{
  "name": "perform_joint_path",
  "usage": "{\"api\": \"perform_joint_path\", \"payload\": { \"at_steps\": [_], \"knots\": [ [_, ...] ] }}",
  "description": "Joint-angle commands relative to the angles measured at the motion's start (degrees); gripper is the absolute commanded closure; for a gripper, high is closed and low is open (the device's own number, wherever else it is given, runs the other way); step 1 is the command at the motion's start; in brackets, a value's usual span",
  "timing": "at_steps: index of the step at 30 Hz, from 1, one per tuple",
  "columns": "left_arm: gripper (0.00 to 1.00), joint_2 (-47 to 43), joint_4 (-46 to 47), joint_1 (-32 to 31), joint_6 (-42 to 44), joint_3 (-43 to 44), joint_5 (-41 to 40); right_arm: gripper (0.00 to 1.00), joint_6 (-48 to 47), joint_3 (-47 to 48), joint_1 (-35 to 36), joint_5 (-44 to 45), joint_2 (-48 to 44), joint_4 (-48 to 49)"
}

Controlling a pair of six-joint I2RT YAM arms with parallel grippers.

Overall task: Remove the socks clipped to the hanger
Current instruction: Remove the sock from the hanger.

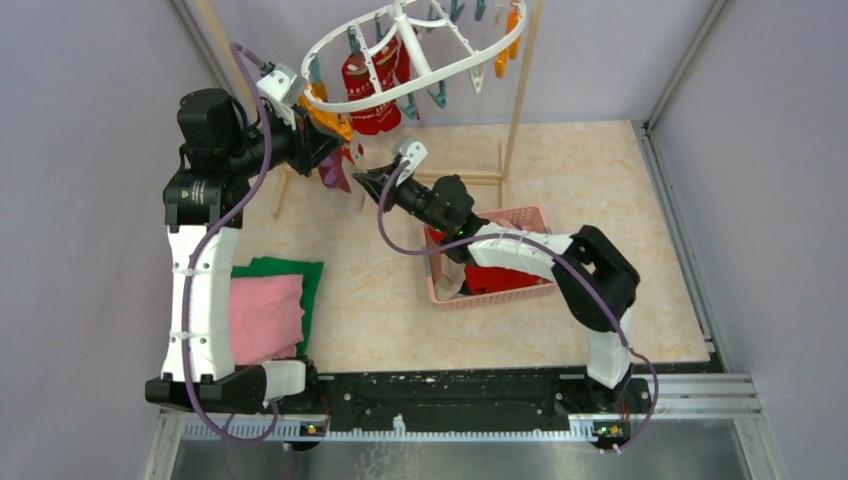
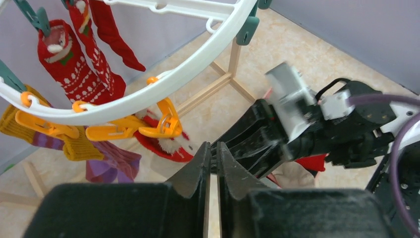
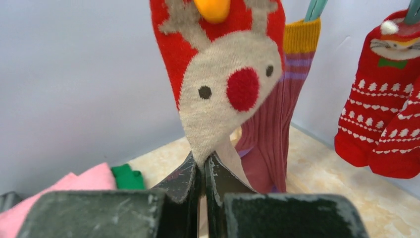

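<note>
The white hanger [image 1: 345,100] hangs at the back, tilted, with orange and teal clips. A red reindeer-face sock [image 3: 223,84] dangles from an orange clip [image 3: 212,7]. My right gripper [image 3: 203,161] is shut on its beige toe. Beside it hangs a maroon sock with a yellow band [image 3: 270,134], and red white-patterned socks [image 3: 381,119] hang further right. My left gripper [image 2: 214,148] is shut with nothing between its fingers, just below and right of the orange clips [image 2: 161,124] on the hanger ring [image 2: 188,74]. In the top view both grippers, left [image 1: 335,150] and right [image 1: 360,178], meet under the ring's left end.
A pink mesh basket [image 1: 500,215] with red socks in it stands under the right arm. Folded pink cloth [image 1: 265,315] and green cloth [image 1: 300,272] lie at the left. Wooden poles [image 1: 520,90] hold the hanger. Grey walls close in on three sides.
</note>
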Motion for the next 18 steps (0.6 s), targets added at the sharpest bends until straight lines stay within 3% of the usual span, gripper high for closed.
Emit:
{"api": "perform_joint_path", "payload": {
  "at_steps": [1, 6, 14, 18],
  "knots": [
    [0.77, -0.89, -4.84, 0.39, 0.54, 2.25, 0.48, 1.0, 7.97, -6.78, -1.65, -2.8, -12.54, 6.13],
    [0.38, -2.96, -3.61, 0.42, -1.03, 1.83, 1.1, 1.0, 11.12, -16.56, -4.07, -4.26, -24.2, 3.09],
    [0.14, -0.36, -8.33, 0.42, -2.77, 7.81, 4.86, 1.0, 15.05, -25.06, -8.06, -5.43, -40.02, -7.61],
    [0.1, -0.86, -8.36, 0.35, -3.59, 6.34, 8.0, 1.0, 15.23, -26.38, -8.36, -6.64, -42.98, -12.51]
  ]
}}
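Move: The right fingers already grip the toe of the reindeer sock, whose middle is about 3 cm ahead, 4 cm left and 5 cm above; the orange clips are some 5 cm ahead, 7 cm left and 10 cm up. The purple sock is roughly 8 cm ahead, 6 cm left, 3 cm up. The basket lies about 5 cm back, 22 cm right, 28 cm below. From the left hand, the reindeer sock is about 2 cm ahead, 4 cm right, 7 cm below. Still pinching the reindeer sock's toe, the right hand hauls it to the right about 16 cm, rising about 10 cm and drawing back some 8 cm, with its left side tilting up about 10 degrees. Meanwhile the left hand opens its shut fingers nearly wide and backs off about 4 cm, first level, then rising a little. ##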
